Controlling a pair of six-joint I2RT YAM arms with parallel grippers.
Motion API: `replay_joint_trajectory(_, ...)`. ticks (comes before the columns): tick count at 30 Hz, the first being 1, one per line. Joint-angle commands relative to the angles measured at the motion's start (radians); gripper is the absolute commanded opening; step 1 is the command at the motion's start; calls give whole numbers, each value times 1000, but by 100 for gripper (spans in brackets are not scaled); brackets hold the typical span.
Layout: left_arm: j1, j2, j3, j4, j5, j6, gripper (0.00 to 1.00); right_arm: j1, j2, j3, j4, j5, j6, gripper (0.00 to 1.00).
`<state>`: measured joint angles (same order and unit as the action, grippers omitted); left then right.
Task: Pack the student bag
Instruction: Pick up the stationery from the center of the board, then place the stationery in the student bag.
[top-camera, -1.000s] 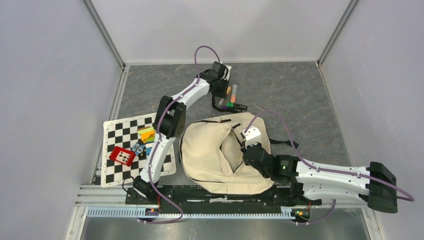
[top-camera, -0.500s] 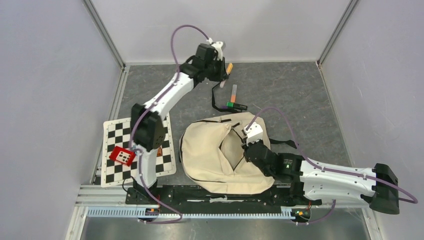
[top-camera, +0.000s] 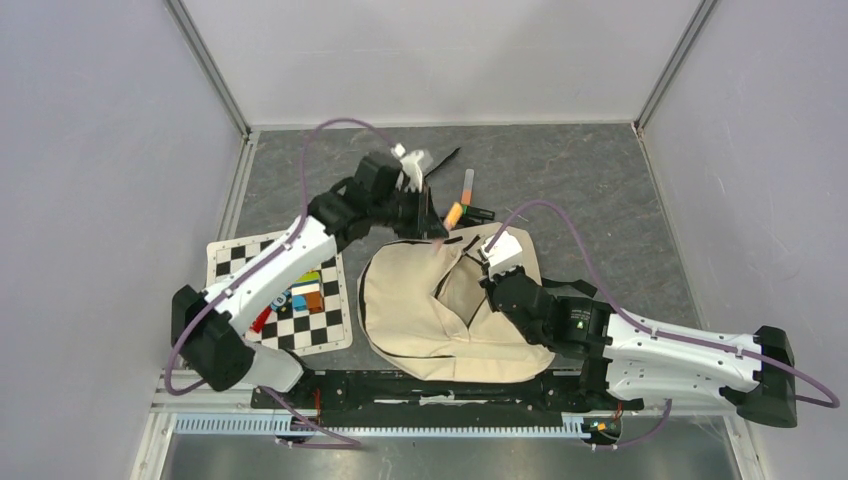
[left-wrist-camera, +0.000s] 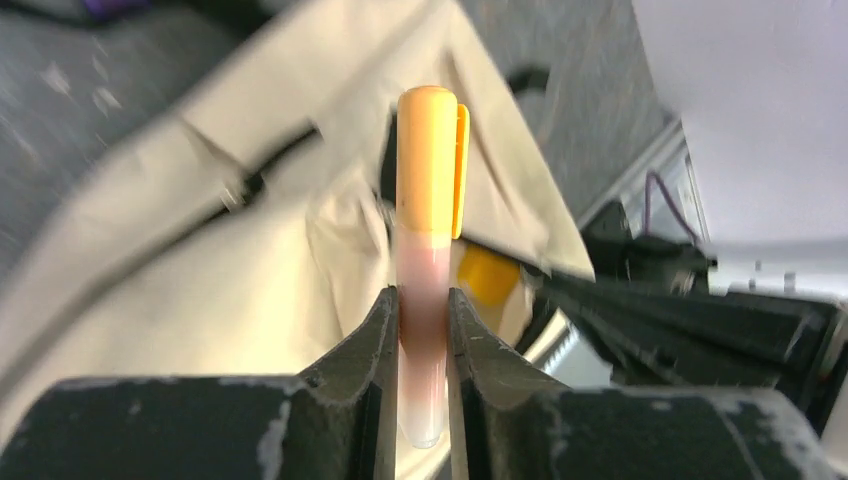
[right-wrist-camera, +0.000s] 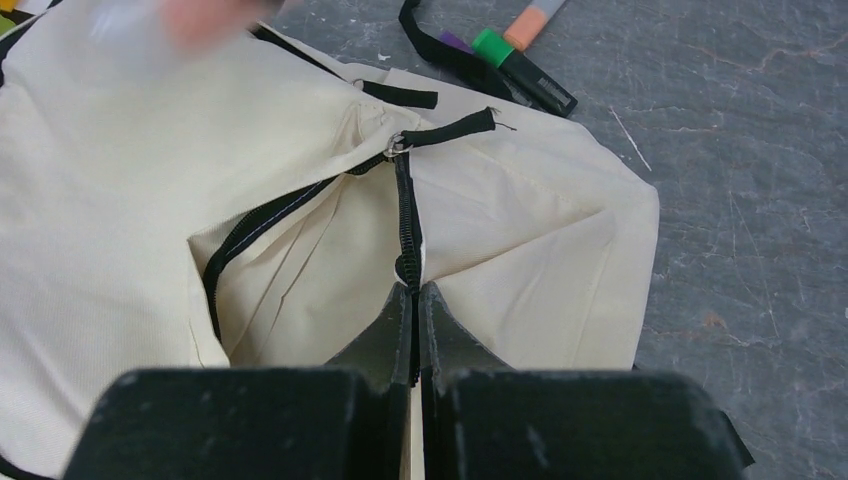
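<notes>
The cream student bag (top-camera: 420, 320) lies at the near middle of the table with its main zip open. My right gripper (top-camera: 488, 284) is shut on the bag's black zipper edge (right-wrist-camera: 405, 215) and holds that side of the mouth up; in the right wrist view its jaws (right-wrist-camera: 414, 292) pinch the tape. My left gripper (top-camera: 436, 212) is shut on a marker (top-camera: 453, 213) with an orange cap, just behind the bag's far edge. In the left wrist view the marker (left-wrist-camera: 430, 160) stands upright between the fingers (left-wrist-camera: 380, 330), with the bag (left-wrist-camera: 200, 280) below it.
Two more markers lie on the table behind the bag: a pale orange one (top-camera: 467, 184) and a green-capped black one (top-camera: 470, 211). A checkered mat (top-camera: 335, 320) with coloured blocks (top-camera: 305, 293) sits at the left. A black strap (top-camera: 572, 288) trails right of the bag.
My left arm has swung from the far back of the table towards the bag, carrying the orange-capped marker. The right gripper has kept its hold on the zipper edge.
</notes>
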<state>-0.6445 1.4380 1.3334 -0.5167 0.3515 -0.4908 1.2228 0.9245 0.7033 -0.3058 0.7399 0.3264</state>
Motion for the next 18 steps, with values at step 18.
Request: replay_joint_trajectory(18,-196,-307,-455,152,109,-353,2,-6,-11,121,-6,110,75,0)
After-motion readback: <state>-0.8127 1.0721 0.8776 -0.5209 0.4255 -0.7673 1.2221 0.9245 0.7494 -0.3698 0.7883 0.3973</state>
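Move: The left hand already holds the pink highlighter in the air. The bag opening lies some 10 cm back from this hand, 5 cm to its right and 16 cm below. On the table, about 23 cm lower, the green-capped marker lies 16 cm ahead and 7 cm right, the orange highlighter 23 cm ahead and 6 cm right. From the right hand, which holds the bag's zipped rim, the opening is about 6 cm left, level fore and aft, 6 cm lower. Still pinching the highlighter, the left hand sweeps back some 14 cm, sinking about 5 cm, towards the bag opening. ##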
